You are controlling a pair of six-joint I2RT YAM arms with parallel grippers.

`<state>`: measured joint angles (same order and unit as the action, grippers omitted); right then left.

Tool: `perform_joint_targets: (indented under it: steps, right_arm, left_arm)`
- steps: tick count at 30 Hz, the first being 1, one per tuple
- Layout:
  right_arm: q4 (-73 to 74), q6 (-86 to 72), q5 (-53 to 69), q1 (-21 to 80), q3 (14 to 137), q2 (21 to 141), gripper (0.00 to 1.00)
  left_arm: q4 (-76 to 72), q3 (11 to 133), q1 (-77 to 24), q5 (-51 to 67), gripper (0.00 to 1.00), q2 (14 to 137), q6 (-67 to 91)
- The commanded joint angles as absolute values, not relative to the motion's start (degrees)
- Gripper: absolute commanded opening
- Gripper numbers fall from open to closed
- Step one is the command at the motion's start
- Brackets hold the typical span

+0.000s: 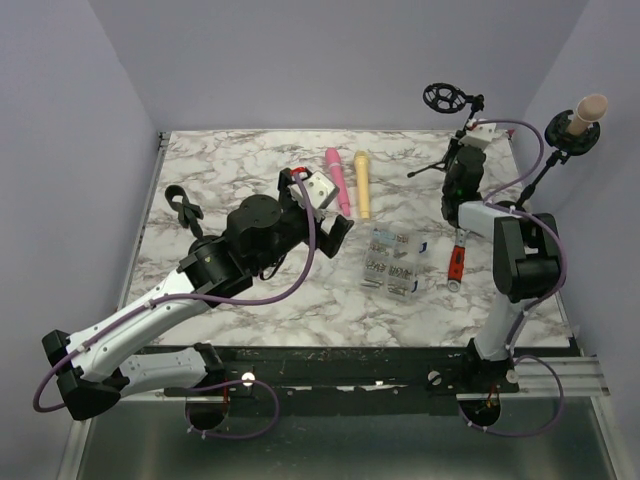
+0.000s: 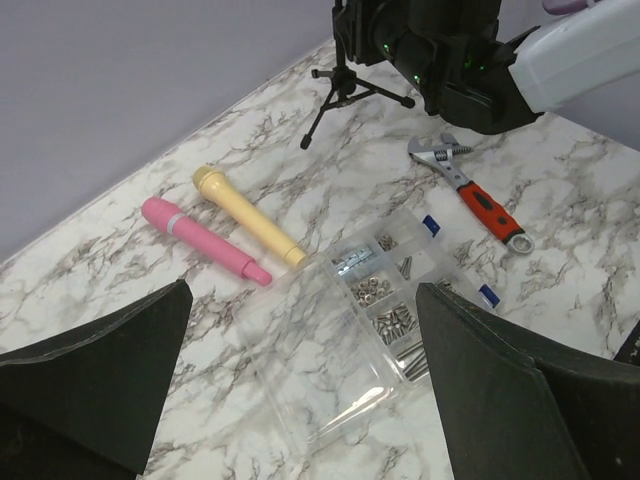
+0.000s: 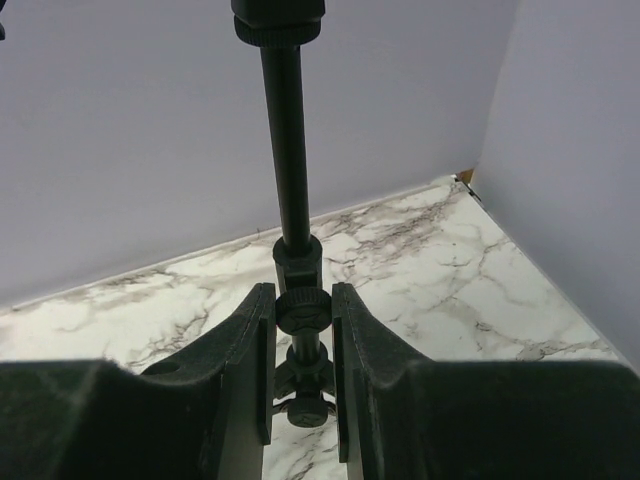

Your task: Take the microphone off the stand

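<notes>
A beige microphone (image 1: 587,108) sits upright in the holder of a black stand (image 1: 545,170) at the far right edge. A second black stand (image 1: 452,130), with an empty ring mount (image 1: 440,97), stands at the back right; its tripod shows in the left wrist view (image 2: 345,95). My right gripper (image 1: 463,162) is shut on this second stand's pole at a knob (image 3: 302,310). My left gripper (image 1: 330,215) is open and empty above the table's middle, its fingers (image 2: 90,380) spread over a clear box lid. A pink microphone (image 1: 338,180) and a yellow microphone (image 1: 362,185) lie on the table.
A clear screw box (image 1: 392,260) lies open at the middle right, also in the left wrist view (image 2: 390,300). A red-handled wrench (image 1: 457,262) lies beside it. A black clip (image 1: 183,208) lies at the left. Walls close the back and both sides.
</notes>
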<state>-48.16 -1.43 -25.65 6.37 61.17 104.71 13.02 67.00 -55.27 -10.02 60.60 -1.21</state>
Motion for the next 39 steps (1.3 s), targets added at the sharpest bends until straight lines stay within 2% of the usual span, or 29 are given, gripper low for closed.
perform_joint_targets:
  steps: [1, 6, 18, 24, 29, 36, 39]
  right_arm:
    - [-60.9, -0.7, -22.0, 4.1, 64.6, 110.9, 0.01]
    - [-64.4, -3.3, -20.5, 1.2, 66.5, 115.5, 0.01]
    - [-67.3, 8.3, -18.9, 1.0, 67.8, 121.5, 0.01]
    - [-60.7, 21.3, -12.8, 1.2, 64.0, 121.5, 0.01]
    - [-54.9, 31.4, -15.6, 1.8, 62.4, 119.8, 0.01]
    - [-37.4, 47.6, -20.7, 2.4, 71.0, 120.9, 0.01]
    - [-36.2, 54.4, -25.1, 3.8, 73.2, 122.1, 0.01]
  left_arm:
    - [11.9, 65.8, -55.7, -12.7, 0.98, 60.6, -2.9]
    - [11.6, 65.5, -55.7, -13.2, 0.99, 60.9, -3.4]
    - [11.4, 65.3, -55.7, -13.4, 0.99, 60.6, -3.9]
    - [11.3, 65.3, -55.7, -13.1, 0.99, 60.0, -3.6]
    - [11.5, 65.5, -55.8, -11.6, 0.98, 59.3, -2.8]
    - [11.5, 65.5, -56.1, -11.0, 0.99, 57.6, -2.3]
    - [11.2, 65.3, -56.4, -11.3, 0.99, 57.5, -2.4]
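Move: The right hand holds the empty tripod stand by its column knob, above the table's far right part; the spot it is taken to lies some 5 cm ahead, 4 cm to the right and 18 cm below. From this hand the other mic stand is about 13 cm back and 13 cm right, the wrench 22 cm back and 4 cm left, and the yellow microphone 4 cm back and 28 cm left, low on the table. That spot is roughly 35 cm ahead and 45 cm right of the left hand, 33 cm below it. Keeping its grip on the knob, the right hand brings the tripod stand down towards the far right part of the table, sinking about 5 cm quickly at first while it also eases forward and to the right by 4 cm or so each. It then stays nearly in place and rolls its left side down some 40 degrees around the knob, the fingers tipping a little downward towards the end, while the column doesn't follow the roll. ##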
